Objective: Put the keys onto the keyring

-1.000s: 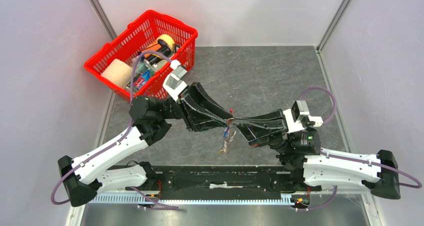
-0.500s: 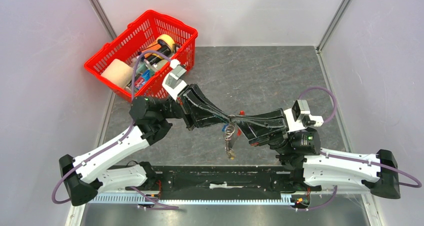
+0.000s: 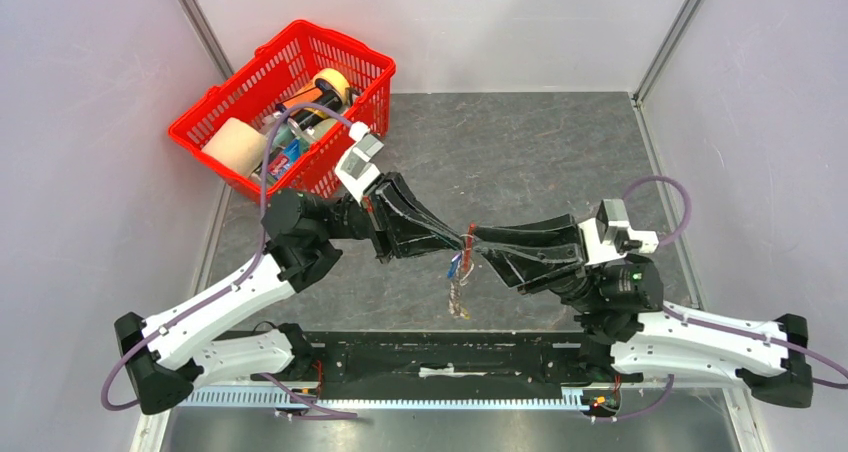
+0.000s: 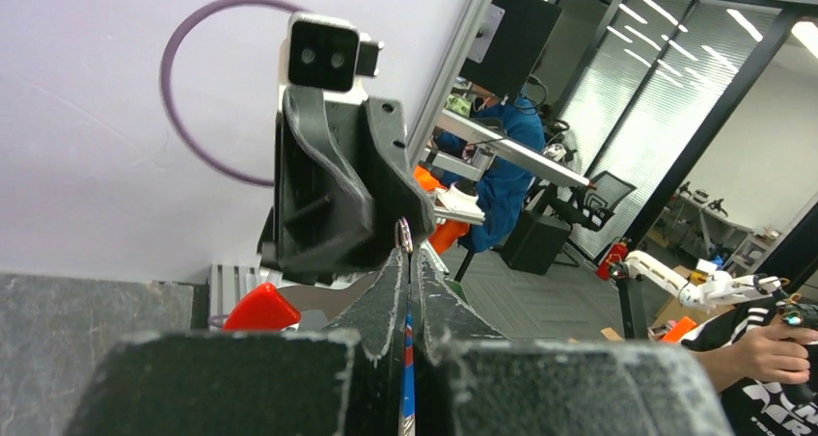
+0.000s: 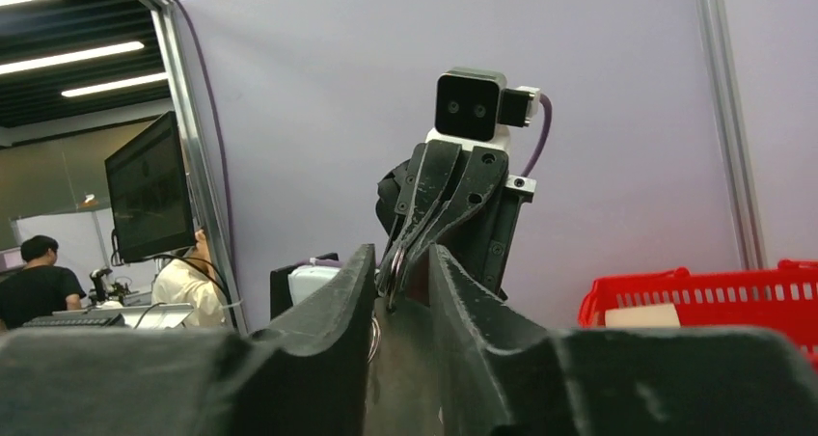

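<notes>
Above the middle of the table my left gripper (image 3: 465, 240) and right gripper (image 3: 476, 245) meet tip to tip. The keyring (image 3: 459, 290), a small red piece with a bunch of silvery metal pieces, hangs below them. The blue-headed keys (image 3: 455, 265) dangle at the top of that bunch. In the left wrist view my left gripper (image 4: 409, 251) is shut, a silvery ring (image 4: 405, 233) poking from its tips, a thin blue strip (image 4: 408, 354) in the slit and a red piece (image 4: 260, 311) beside it. My right gripper (image 5: 400, 255) stands open around the left fingertips and the ring (image 5: 393, 262).
A red basket (image 3: 215, 107) with a sponge, tape roll and other items sits at the back left, close behind the left arm's wrist. Metal frame posts and pale walls bound the grey table (image 3: 540, 152) on both sides.
The left gripper has closed on the ring while the right gripper has opened and let go. The hanging bunch swung and now dangles from the left fingertips. The right arm shifted slightly right.
</notes>
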`<move>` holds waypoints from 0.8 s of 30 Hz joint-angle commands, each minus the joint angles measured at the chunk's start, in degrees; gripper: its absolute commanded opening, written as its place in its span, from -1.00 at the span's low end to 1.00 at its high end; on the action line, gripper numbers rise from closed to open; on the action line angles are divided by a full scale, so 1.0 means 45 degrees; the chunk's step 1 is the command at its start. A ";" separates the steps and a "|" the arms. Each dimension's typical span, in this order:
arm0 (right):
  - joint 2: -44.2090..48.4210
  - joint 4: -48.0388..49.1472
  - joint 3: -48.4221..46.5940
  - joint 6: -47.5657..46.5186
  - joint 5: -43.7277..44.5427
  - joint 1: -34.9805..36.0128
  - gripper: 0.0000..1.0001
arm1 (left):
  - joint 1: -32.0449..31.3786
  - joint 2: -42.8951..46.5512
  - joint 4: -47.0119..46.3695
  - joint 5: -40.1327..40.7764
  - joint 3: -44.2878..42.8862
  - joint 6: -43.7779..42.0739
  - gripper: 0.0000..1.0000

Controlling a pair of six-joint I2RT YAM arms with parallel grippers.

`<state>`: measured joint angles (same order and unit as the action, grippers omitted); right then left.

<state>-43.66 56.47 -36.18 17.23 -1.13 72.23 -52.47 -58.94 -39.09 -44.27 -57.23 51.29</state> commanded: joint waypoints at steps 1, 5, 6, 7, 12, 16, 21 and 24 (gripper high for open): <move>0.1298 -0.3745 -0.1020 -0.0385 0.1137 0.0006 -0.16 | -0.0020 0.0493 0.1649 -0.0139 -0.0272 -0.1387 -0.96; 0.2080 -0.8424 -0.2400 -0.0531 0.2523 0.0004 0.08 | -0.0015 0.0598 0.3031 0.0497 -0.0284 -0.2392 -0.96; 0.2168 -0.9598 -0.2737 -0.0510 0.2930 0.0001 0.09 | -0.0020 0.0586 0.3359 0.0674 -0.0318 -0.2642 -0.96; 0.2240 -1.0479 -0.3088 -0.0473 0.3303 0.0004 0.10 | -0.0020 0.0549 0.3687 0.0913 -0.0355 -0.2880 -0.96; 0.2611 -1.4246 -0.3719 -0.0081 0.5082 0.0004 0.18 | -0.0020 0.0265 0.5274 0.2543 -0.0574 -0.4133 -0.96; 0.2990 -1.5673 -0.3426 0.0451 0.6058 0.0004 0.20 | 0.0000 -0.0306 0.7055 0.4780 -0.1132 -0.4737 -0.96; 0.3459 -1.5997 -0.2419 0.1039 0.6946 0.0004 0.19 | 0.0024 -0.1293 0.9542 0.7656 -0.2174 -0.5631 -0.95; 0.3410 -1.6359 -0.2216 0.1272 0.7083 0.0004 0.15 | 0.0075 -0.1657 1.0519 0.9143 -0.2535 -0.6070 -0.96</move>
<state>-28.60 -13.54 -47.29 20.45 26.92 72.20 -52.47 -65.21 0.56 -16.34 -64.31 30.00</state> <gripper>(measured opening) 0.587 0.026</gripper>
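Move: Right at the left hand's shut fingertips, already pinched there, is the keyring; its string of keys hangs below, the middle of it some 8 cm under that hand. The red handle lies about 3 cm ahead, 1 cm to the right and 3 cm below the left hand. From the right hand, whose fingers have already begun to part, the keyring is level in height and in reach, about 2 cm to its left. Carrying the keyring off in its shut fingers, the left hand speeds forward and down, about 12 cm forward, its raised fingers levelling and swinging counter-clockwise. The right hand opens much wider and backs away rightward from the keyring, then sinks steeply, about 13 cm down and less far forward, its upturned fingers tipping level and swinging clockwise. ##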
